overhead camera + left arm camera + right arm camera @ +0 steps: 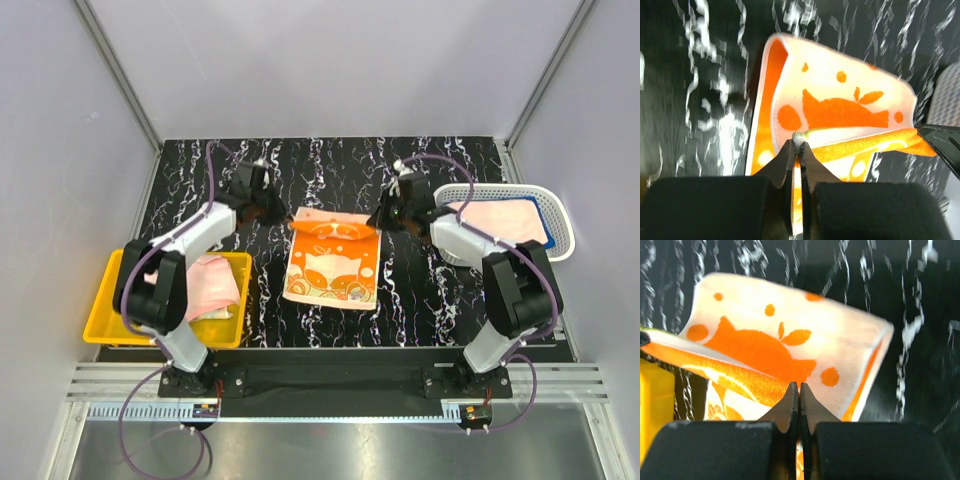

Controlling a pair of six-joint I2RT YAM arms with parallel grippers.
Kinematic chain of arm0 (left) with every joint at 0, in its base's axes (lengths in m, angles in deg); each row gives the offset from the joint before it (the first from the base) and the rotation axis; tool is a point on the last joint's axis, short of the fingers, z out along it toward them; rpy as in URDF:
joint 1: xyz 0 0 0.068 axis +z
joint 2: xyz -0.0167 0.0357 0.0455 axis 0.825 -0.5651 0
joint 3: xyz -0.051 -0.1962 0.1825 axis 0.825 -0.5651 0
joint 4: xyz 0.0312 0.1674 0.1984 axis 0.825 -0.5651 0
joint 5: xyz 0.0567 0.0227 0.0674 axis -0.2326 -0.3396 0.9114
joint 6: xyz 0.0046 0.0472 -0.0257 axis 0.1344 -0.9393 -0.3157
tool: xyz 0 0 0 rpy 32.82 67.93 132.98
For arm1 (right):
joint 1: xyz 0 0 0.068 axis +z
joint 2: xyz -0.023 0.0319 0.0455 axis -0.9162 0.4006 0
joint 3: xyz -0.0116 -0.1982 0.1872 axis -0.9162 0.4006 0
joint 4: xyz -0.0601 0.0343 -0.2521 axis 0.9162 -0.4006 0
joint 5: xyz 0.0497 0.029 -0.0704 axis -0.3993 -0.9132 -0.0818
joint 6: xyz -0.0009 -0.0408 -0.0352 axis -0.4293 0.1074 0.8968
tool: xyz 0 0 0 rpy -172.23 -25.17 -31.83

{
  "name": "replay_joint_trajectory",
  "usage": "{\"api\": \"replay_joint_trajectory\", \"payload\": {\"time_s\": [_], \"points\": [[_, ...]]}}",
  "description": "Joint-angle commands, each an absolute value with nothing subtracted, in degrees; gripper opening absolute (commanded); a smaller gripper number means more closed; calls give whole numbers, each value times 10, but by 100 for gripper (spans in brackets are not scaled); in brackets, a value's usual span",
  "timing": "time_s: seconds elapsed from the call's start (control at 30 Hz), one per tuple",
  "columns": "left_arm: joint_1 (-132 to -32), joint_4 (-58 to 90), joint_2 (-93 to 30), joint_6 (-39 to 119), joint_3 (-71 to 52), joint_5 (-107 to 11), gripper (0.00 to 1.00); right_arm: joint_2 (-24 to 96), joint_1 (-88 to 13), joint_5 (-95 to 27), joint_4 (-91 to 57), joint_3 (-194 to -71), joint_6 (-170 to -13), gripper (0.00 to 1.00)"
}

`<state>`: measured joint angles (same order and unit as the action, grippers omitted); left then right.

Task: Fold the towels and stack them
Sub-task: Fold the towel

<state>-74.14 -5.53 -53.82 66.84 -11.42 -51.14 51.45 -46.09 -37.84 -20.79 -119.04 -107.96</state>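
Observation:
An orange and white patterned towel (332, 262) lies in the middle of the black marbled table, its far edge lifted and curling toward the near side. My left gripper (278, 213) is shut on the far left corner of that towel (840, 100), the hem pinched between its tips (799, 141). On the far right corner my right gripper (383, 218) is shut (799, 387), the towel (785, 330) arching beyond it. A pale pink towel (212, 285) lies in the yellow bin. Another pink towel (500, 217) rests in the white basket.
The yellow bin (105, 310) stands at the near left beside the left arm. The white mesh basket (560, 225) sits at the right, with a blue edge inside. Grey walls close the table at the back and sides.

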Motion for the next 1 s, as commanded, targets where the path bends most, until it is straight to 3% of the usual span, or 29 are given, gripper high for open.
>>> {"api": "replay_joint_trajectory", "payload": {"time_s": [0.0, 0.33, 0.97], "points": [[-756, -13, -476, 674, -173, -466, 0, 461, -453, -340, -178, -1140, -1100, 0], [-782, -5, -405, 666, -283, -447, 0, 390, -433, -346, -132, -1022, -1136, 0], [-799, -15, -372, 655, -320, -427, 0, 340, -413, -350, -101, -947, -1168, 0]]}}
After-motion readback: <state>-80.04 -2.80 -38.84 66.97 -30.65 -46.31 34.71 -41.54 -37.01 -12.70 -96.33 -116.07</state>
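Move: The towel's near left corner, lying on the table, is about 15 cm back from the left hand, 1 cm to its left and 11 cm below; its near right corner is some 17 cm back from the right hand, 1 cm to its right and 10 cm below. The yellow basket's middle lies about 24 cm left and 14 cm back of the left hand. The white basket is roughly 27 cm right and 5 cm ahead of the right hand. The towel's raised edge, still pinched at its two corners and stretched between the shut grippers, is drawn back over its lying half towards the near edge. Both hands go back about 9 cm together, mostly in the first half, dipping some 3 cm, rising 1 to 2 cm, then easing lower again as they creep on back. ##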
